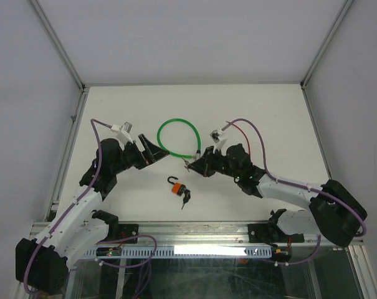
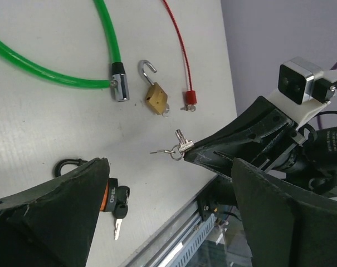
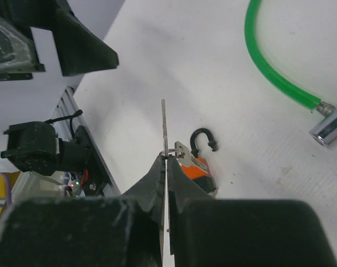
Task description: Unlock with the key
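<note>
My right gripper (image 3: 166, 158) is shut on a small silver key (image 3: 164, 127), whose thin blade sticks out past the fingertips; a second key (image 3: 181, 150) hangs from the same ring. The left wrist view shows this key (image 2: 179, 147) held above the table. Just beyond it lies an orange and black padlock (image 3: 200, 166) with its shackle open and its own keys (image 1: 186, 199) attached. A brass padlock (image 2: 156, 95), shackle also open, lies near the green cable's silver end (image 2: 119, 88). My left gripper (image 2: 169, 164) is open and holds nothing, to the left of the padlocks (image 1: 147, 151).
A green cable loop (image 1: 179, 137) lies at the table's middle back. A thin red cable (image 2: 176, 47) with a red end cap (image 2: 190, 98) runs beside it. The table's metal front rail (image 2: 185, 233) runs along the front edge, well in front of both grippers.
</note>
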`<action>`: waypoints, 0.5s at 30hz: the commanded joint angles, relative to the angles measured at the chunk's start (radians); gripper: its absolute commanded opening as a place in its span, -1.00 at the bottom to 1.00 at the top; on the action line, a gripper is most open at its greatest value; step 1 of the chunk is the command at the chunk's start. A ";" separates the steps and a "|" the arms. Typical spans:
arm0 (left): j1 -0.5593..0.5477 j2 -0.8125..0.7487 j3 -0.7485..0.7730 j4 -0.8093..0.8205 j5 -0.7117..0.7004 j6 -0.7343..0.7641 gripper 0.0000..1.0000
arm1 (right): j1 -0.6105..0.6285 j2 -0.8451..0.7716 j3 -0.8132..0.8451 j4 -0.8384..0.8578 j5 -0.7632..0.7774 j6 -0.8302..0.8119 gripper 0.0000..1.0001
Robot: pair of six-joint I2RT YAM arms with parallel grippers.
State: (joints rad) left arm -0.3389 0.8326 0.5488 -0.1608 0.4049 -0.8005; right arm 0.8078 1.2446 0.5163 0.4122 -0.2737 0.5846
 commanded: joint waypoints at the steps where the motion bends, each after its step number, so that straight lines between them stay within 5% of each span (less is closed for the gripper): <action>1: -0.005 -0.038 -0.047 0.252 0.068 -0.096 0.86 | 0.022 -0.010 -0.032 0.339 0.017 0.077 -1.00; 15: -0.062 -0.067 -0.131 0.553 0.102 -0.163 0.44 | 0.077 0.103 -0.017 0.682 -0.047 0.152 -1.00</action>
State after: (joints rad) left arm -0.3824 0.7898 0.4252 0.2394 0.4854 -0.9440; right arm 0.8692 1.3308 0.4603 0.9310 -0.2947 0.7116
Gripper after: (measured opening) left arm 0.746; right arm 0.006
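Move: Off to the left hand's right, about 10 cm away, 2 cm nearer the base and 4 cm lower, the key bunch is held in the right fingers. Counted from the right hand, the open left gripper is some 11 cm left, 3 cm ahead and 4 cm higher. On the table 12 cm below the right hand lie the orange padlock, 5 cm left and 5 cm back, the black keys, 2 cm left and 8 cm back, and the green lock's cylinder, 8 cm ahead and 3 cm right. Closing the gap for a mid-air handover, the right hand keeps its pinch on the key bunch and lifts it some 6 cm while carrying it about 3 cm left. The left hand rises about 4 cm and comes 3 cm right towards the keys, its fingers narrowing but still wide. Both wrists swing their fingertips up towards level, by roughly 15 to 20 degrees. ##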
